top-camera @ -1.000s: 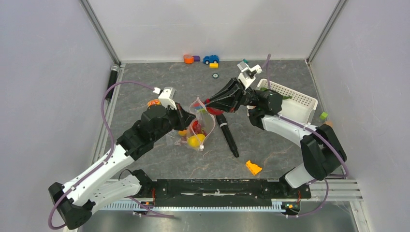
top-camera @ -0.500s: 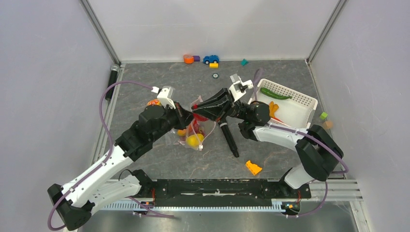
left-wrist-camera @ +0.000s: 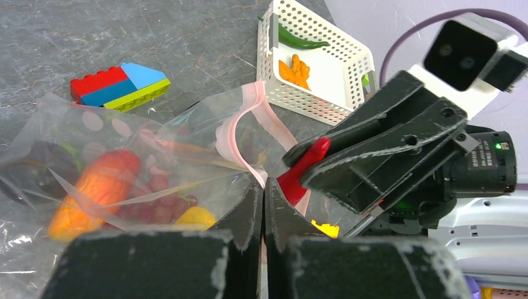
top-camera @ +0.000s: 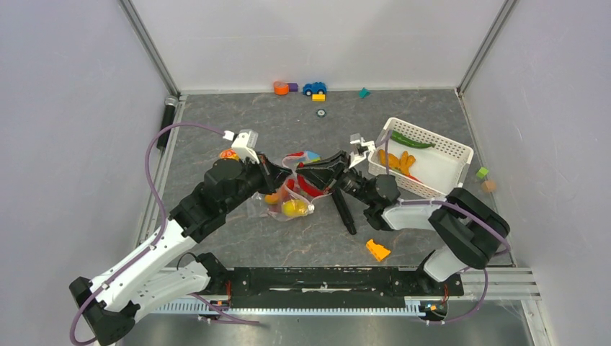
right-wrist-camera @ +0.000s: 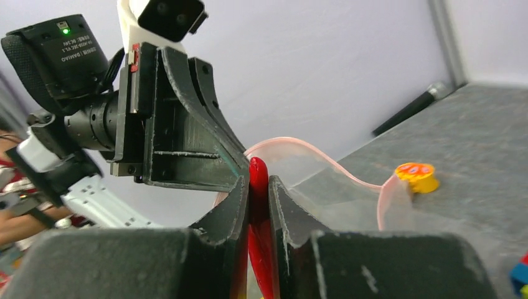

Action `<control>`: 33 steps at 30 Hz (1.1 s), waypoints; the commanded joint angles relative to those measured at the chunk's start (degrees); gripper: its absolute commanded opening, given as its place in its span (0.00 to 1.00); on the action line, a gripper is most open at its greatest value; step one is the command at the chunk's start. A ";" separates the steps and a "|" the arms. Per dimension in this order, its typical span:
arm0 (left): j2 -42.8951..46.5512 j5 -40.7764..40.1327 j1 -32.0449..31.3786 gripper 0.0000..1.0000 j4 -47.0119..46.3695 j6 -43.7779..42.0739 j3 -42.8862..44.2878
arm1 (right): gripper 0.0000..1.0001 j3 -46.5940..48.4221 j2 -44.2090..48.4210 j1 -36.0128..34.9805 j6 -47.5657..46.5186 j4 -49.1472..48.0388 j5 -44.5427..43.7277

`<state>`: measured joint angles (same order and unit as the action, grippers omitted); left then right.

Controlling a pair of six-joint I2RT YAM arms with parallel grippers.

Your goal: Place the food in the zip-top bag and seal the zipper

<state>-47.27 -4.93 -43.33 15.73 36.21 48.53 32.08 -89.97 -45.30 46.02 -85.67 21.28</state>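
Note:
The zip-top bag (top-camera: 290, 203) lies floppy in the middle of the table, with yellow, orange-red and dark purple food (left-wrist-camera: 93, 184) inside. My left gripper (left-wrist-camera: 263, 187) is shut on the pink zipper (left-wrist-camera: 246, 118) at the bag's mouth and holds it up. My right gripper (right-wrist-camera: 258, 184) is shut on a red chili (right-wrist-camera: 258, 174), whose tip sits right at the bag's mouth, close against the left gripper (top-camera: 279, 175). In the top view the right gripper (top-camera: 304, 175) points left at the bag. A green pepper (top-camera: 411, 139) and orange carrots (top-camera: 396, 160) lie in the white basket (top-camera: 450, 148).
A black marker (top-camera: 344, 209) lies just right of the bag, under the right arm. An orange wedge block (top-camera: 377, 249) sits nearer the front. Colourful bricks (left-wrist-camera: 118, 84) lie behind the bag, small toys (top-camera: 315, 89) line the back wall, and a yellow-orange disc (right-wrist-camera: 416, 176) rests left of the bag.
The right gripper has moved down, lowering the red chili at the bag's mouth. The bag's top is still in the left gripper's hold.

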 commanded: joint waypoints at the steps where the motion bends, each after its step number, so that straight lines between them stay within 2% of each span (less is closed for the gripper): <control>1: 1.57 -1.18 -0.15 0.02 -4.01 1.50 0.55 | 0.00 -2.56 6.55 -1.25 -11.27 2.29 -10.58; 4: 1.24 -0.04 -0.16 0.02 -4.68 1.12 0.85 | 0.00 -1.73 9.18 -2.93 -17.49 15.14 -16.71; 10: 0.43 2.29 -0.17 0.02 -6.29 0.30 1.73 | 0.00 7.43 9.56 -7.60 -26.19 42.98 -31.66; 11: 0.26 2.37 -0.17 0.02 -6.49 0.29 1.81 | 0.02 8.59 9.25 -8.14 -26.72 45.63 -33.90; 13: 0.02 2.27 -0.17 0.02 -6.82 0.30 1.92 | 0.12 9.02 9.41 -9.05 -27.73 46.91 -37.46; 16: -0.54 1.91 -0.15 0.02 -7.41 0.44 2.04 | 0.15 8.73 9.89 -10.81 -30.88 46.57 -40.57; 19: -1.11 2.72 -0.17 0.02 -8.68 0.63 2.09 | 0.17 11.24 9.10 -12.45 -34.98 50.23 -43.54; 21: -1.38 2.73 -0.17 0.02 -9.17 0.74 2.04 | 0.29 13.19 8.56 -12.71 -36.59 52.85 -43.63; 24: -1.44 2.30 -0.17 0.02 -9.60 0.79 1.66 | 0.57 15.46 9.29 -12.70 -39.11 55.83 -42.27; 29: -1.16 0.76 -0.17 0.02 -9.79 1.00 0.70 | 0.90 19.73 12.41 -12.71 -44.37 62.84 -37.80; 31: -0.84 0.29 -0.17 0.02 -9.84 0.98 0.27 | 0.98 20.54 14.06 -12.62 -45.55 66.17 -37.36; 33: -0.57 0.00 -0.17 0.02 -9.84 0.84 -0.07 | 0.98 19.89 16.13 -12.54 -47.08 67.55 -37.83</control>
<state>-49.08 -3.99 -43.46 10.28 36.21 48.42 49.36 -78.98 -57.76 4.03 -22.79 -17.58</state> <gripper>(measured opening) 0.033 0.975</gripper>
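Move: The right hand already holds the red pepper at the open bag; the middle of the bag's mouth lies about 3 cm ahead of it, 1 cm right and 6 below. The yellow food in the bag is some 5 cm back, 1 left and 14 down; the toy blocks about 11 ahead, the black microphone 12 right and 2 back, both some 17 below. For the left hand, pinching the rim, the mouth is 2 cm ahead, 5 right, 5 below. The right hand goes about 5 cm forward and down into the bag's mouth, tips its fingers down, releases the pepper. ##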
